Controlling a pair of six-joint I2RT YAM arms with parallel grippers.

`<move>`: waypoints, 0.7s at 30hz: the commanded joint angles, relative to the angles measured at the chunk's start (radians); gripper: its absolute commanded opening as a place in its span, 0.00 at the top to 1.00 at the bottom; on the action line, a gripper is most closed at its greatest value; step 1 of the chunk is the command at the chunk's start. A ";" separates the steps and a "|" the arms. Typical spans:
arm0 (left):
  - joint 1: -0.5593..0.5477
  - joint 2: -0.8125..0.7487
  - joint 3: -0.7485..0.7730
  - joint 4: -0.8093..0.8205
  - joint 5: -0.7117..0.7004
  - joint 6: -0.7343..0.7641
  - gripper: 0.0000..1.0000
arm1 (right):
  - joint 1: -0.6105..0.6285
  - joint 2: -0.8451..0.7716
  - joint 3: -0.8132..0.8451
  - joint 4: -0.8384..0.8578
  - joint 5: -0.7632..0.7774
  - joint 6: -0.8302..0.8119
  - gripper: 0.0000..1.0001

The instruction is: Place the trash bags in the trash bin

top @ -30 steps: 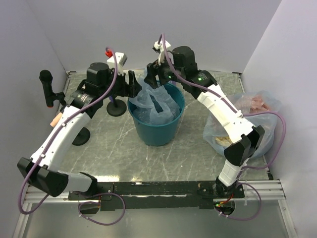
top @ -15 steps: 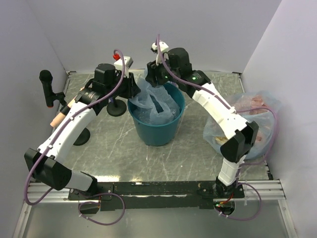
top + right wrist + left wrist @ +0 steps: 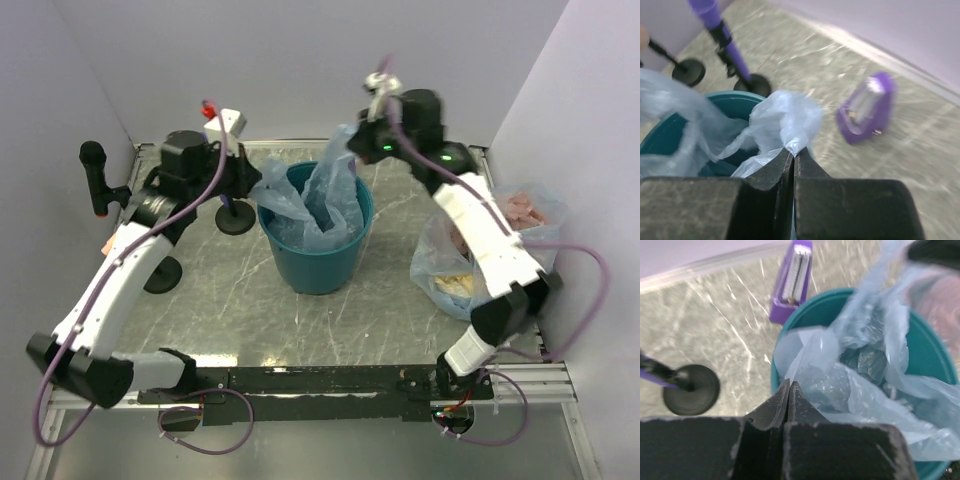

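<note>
The teal trash bin [image 3: 316,262] stands mid-table. The pale-blue trash bag [image 3: 318,200] sits partly inside it, with its upper edges pulled up and outward over the rim. My left gripper [image 3: 252,184] is at the bin's left rim, shut on the bag's left edge. In the left wrist view the fingertips [image 3: 789,383] pinch the film [image 3: 860,377] above the bin [image 3: 822,310]. My right gripper [image 3: 352,141] hangs above the bin's back right, shut on a bunched corner of the bag [image 3: 790,117]. Its tips [image 3: 794,151] are beside the bin [image 3: 670,137].
A clear bag of yellow and pink items [image 3: 500,240] lies at the right wall. A purple stapler-like object [image 3: 867,107] sits behind the bin. Black round stand bases [image 3: 237,222] [image 3: 165,275] and a black microphone-like post [image 3: 95,175] stand on the left. Walls close three sides.
Both grippers have shut on the bag. The left one barely moved and the right one swung right and upward, stretching the bag's top apart over the bin.
</note>
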 commanded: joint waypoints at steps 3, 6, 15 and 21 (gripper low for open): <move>0.027 -0.127 -0.013 0.013 0.007 0.031 0.99 | -0.114 -0.216 -0.109 0.009 -0.134 0.053 0.98; 0.027 -0.173 -0.038 0.028 0.007 0.057 0.99 | -0.137 -0.291 -0.186 0.000 -0.165 0.047 0.98; 0.027 -0.287 -0.068 0.002 -0.067 0.183 0.99 | -0.209 -0.457 -0.268 -0.064 -0.217 0.047 1.00; 0.030 -0.365 -0.130 -0.051 -0.107 0.298 0.99 | -0.299 -0.468 -0.288 -0.133 -0.244 0.050 1.00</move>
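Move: Each gripper already pinches an edge of the blue bag hanging into the trash bin. From the left hand the bin's middle lies about 14 cm right, 2 back and 22 below, with the microphone stand some 12 cm ahead, 4 left. From the right hand the bin is roughly 8 cm back, 10 left and 24 below; the metronome stands about 15 cm ahead, 7 left, and the filled bags some 30 cm right, 7 back. Both hands, fingers staying shut on the blue bag's edges, pull them apart above the bin: the right hand rises at first, then sweeps back and to its right, ending about 10 cm each way, towards the filled bags. The left hand goes back, left and up, some 5 cm each, away from the bin, its fingers tipping up about 15 degrees. ##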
